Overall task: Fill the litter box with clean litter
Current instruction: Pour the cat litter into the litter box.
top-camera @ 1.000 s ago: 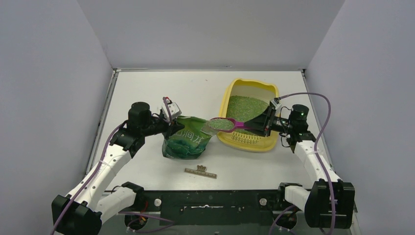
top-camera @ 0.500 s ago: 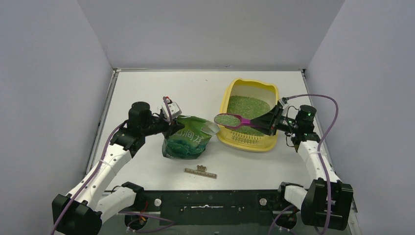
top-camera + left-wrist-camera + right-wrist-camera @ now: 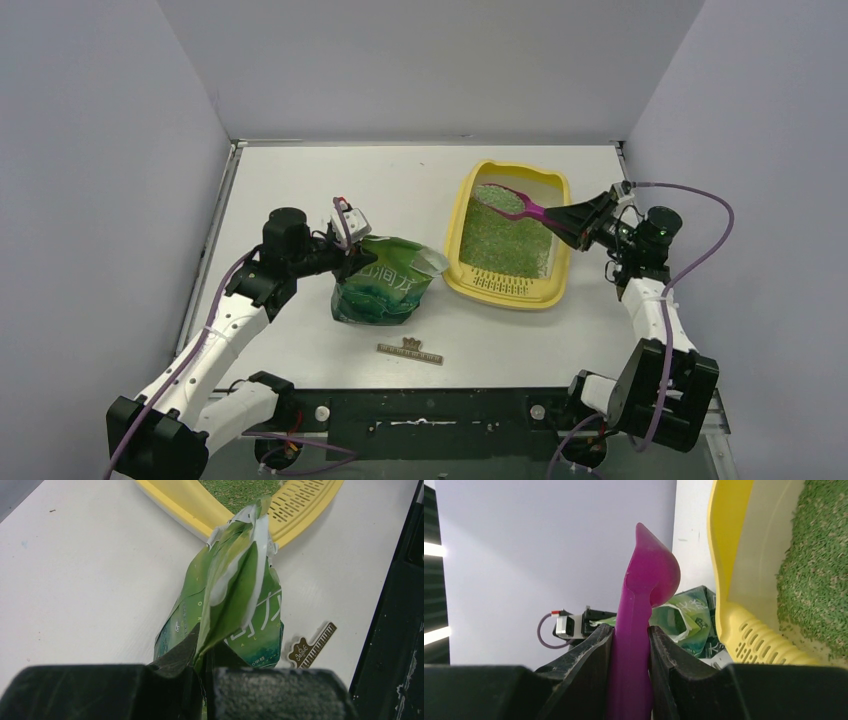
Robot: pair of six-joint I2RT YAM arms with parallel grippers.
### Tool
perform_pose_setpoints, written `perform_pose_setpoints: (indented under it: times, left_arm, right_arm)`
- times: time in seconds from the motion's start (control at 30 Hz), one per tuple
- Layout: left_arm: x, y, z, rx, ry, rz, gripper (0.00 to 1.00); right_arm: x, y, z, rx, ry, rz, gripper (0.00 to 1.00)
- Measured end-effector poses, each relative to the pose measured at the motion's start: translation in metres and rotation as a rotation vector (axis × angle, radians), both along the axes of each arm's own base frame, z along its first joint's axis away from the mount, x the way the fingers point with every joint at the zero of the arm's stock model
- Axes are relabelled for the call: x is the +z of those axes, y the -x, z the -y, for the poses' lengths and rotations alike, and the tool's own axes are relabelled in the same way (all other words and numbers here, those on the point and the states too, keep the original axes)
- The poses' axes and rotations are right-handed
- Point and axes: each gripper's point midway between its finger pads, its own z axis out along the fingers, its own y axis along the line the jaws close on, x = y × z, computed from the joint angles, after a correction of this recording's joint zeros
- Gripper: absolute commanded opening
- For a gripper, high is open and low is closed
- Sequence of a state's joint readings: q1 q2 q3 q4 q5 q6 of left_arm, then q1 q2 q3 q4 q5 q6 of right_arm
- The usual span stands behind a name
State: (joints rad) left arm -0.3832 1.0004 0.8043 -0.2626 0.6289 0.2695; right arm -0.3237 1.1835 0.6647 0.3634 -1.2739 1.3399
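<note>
The pale yellow litter box (image 3: 455,245) sits right of centre, with green clean litter (image 3: 500,245) spread over its floor. My right gripper (image 3: 578,220) is shut on the handle of a magenta scoop (image 3: 522,206), whose bowl hangs over the box's far end. The right wrist view shows the scoop (image 3: 641,605) edge-on between my right gripper's (image 3: 630,640) fingers, beside the litter box (image 3: 729,555) and clean litter (image 3: 819,570). My left gripper (image 3: 350,255) is shut on the top edge of the green bag (image 3: 385,285). It holds the bag (image 3: 235,590) upright in the left gripper (image 3: 204,680).
A small brown piano-key tag (image 3: 410,350) lies on the table in front of the bag, also seen as the tag (image 3: 310,647) near the black front edge. Grey walls enclose the table on three sides. The box's slotted grate (image 3: 505,287) faces the arms.
My right gripper has carried the scoop from the bag's mouth rightward and back, over the box's far end, and the arm has swung out to the right. The left arm and bag stay put.
</note>
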Motion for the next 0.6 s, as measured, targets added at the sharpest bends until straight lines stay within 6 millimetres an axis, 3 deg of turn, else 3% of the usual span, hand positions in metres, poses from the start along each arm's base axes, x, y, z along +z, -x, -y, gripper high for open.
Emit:
perform_pose_setpoints:
  times: [0.2, 0.6]
  left_arm:
    - [0.0, -0.002, -0.001, 0.012, -0.005, 0.003, 0.05]
    - [0.004, -0.008, -0.01, 0.075, -0.024, 0.037, 0.46]
  right_arm:
    - [-0.005, -0.02, 0.024, -0.093, -0.024, -0.014, 0.0]
    - [-0.027, -0.036, 0.046, -0.205, -0.031, -0.063, 0.0]
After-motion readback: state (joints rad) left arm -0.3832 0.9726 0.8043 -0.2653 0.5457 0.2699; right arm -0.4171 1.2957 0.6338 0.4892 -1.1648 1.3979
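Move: The litter box's middle lies about 9 cm to the left of the right hand, hardly nearer the base and some 15 cm below. The bag stands about 34 cm to the right hand's left and 12 cm back. From the left hand, which pinches its top edge, the bag's middle is roughly 5 cm back, 3 cm right and 9 cm below; the litter box lies some 30 cm right and 8 cm ahead, the ruler about 18 cm back and 9 cm right. The loaded purple scoop, still gripped by the right hand, is carried about 5 cm to the right and forward over the litter box towards its far end, sinking 2 to 3 cm, mostly late, while the hand swings some 10 degrees clockwise. The bag's top edge is let go as the left fingers open well over a third and ease about 1 cm left and forward. ##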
